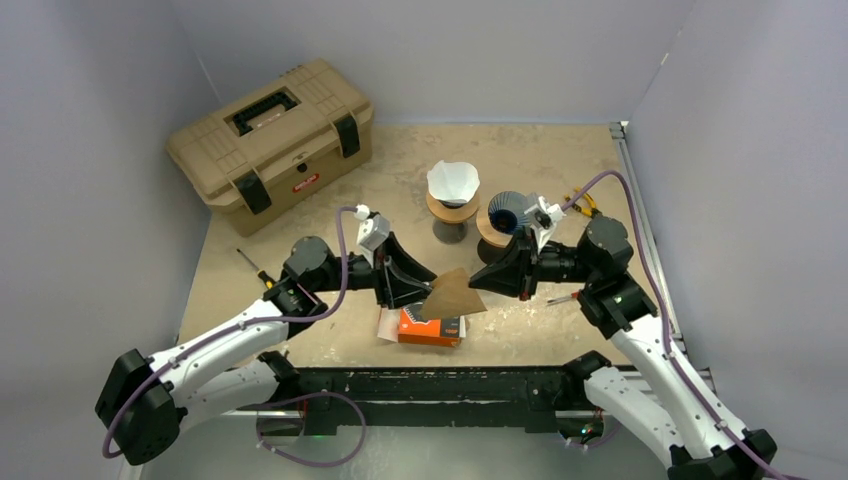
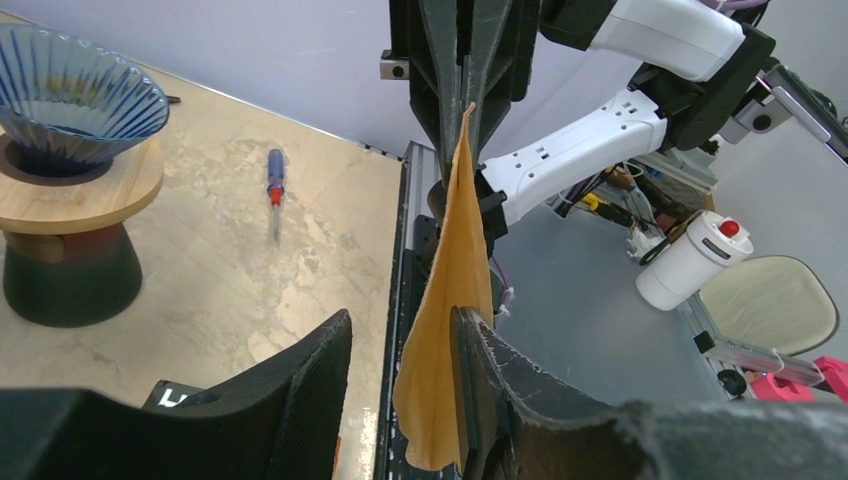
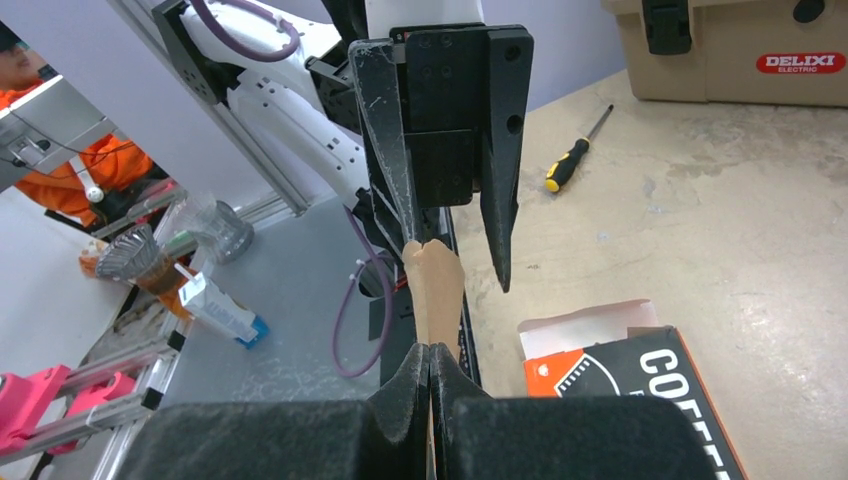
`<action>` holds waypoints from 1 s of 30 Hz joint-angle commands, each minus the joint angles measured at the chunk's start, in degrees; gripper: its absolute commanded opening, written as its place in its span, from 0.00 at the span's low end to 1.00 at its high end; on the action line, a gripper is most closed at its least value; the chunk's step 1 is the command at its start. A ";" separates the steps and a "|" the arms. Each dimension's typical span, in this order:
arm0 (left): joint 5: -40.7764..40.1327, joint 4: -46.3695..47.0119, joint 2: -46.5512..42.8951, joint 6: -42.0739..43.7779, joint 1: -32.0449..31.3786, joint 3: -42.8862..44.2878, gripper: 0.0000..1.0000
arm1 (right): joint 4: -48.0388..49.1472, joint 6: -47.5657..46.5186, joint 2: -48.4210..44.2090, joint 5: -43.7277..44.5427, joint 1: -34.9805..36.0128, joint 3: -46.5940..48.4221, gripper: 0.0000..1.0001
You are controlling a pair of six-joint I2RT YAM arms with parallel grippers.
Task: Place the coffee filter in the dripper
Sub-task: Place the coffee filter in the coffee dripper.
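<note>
A brown paper coffee filter [image 1: 452,293] hangs above the table between both grippers. My right gripper [image 3: 430,350] is shut on one edge of the filter [image 3: 435,290]. My left gripper [image 2: 402,315] stands open around the opposite edge. There the filter [image 2: 455,270] lies against one finger [image 2: 500,380], with a gap to the other finger [image 2: 300,380]. The empty blue ribbed dripper [image 1: 508,210] sits on a wooden stand behind the right gripper [image 1: 478,285], also seen as the dripper [image 2: 75,95] in the left wrist view.
Another dripper with a white filter [image 1: 452,182] stands beside the blue one. An orange coffee filter box [image 1: 432,328] lies open under the grippers. A tan toolbox [image 1: 270,140] is at the back left. Screwdrivers lie at the left [image 1: 255,268] and right [image 1: 562,298].
</note>
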 commanded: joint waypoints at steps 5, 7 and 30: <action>-2.07 5.67 3.48 -0.80 -3.63 -0.63 0.33 | 3.97 1.49 0.13 -0.28 -0.02 -0.87 0.00; -3.00 5.21 3.78 -0.57 -3.86 -0.68 0.31 | 3.88 1.51 0.06 -0.59 -0.03 -0.81 0.00; -21.33 -22.67 -8.31 14.83 -4.03 4.73 0.00 | 1.70 -0.49 -0.88 1.27 -0.04 -1.07 0.00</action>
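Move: Some 4 cm to the left hand's right, about 2 cm back and 2 cm below, the brown coffee filter hangs from the right fingertips; it lies about 2 cm left, 2 cm back and 2 cm below the right hand. From the left hand, the filter box is 2 cm ahead, level sideways, roughly 25 cm below; the empty blue dripper is about 15 cm ahead, 12 cm right, 16 cm below; the white-lined dripper is about 19 cm ahead, 4 cm right, 13 cm below. Easing about 2 cm down and 1.5 cm right onto the filter's near side, the left hand shuts its half-open fingers and pinches the paper. Once closed, it draws back left some 2.5 cm and forward about 1.5 cm, away from the right gripper, turning roughly 10 degrees counter-clockwise, while the right hand stays put, fingers shut. ##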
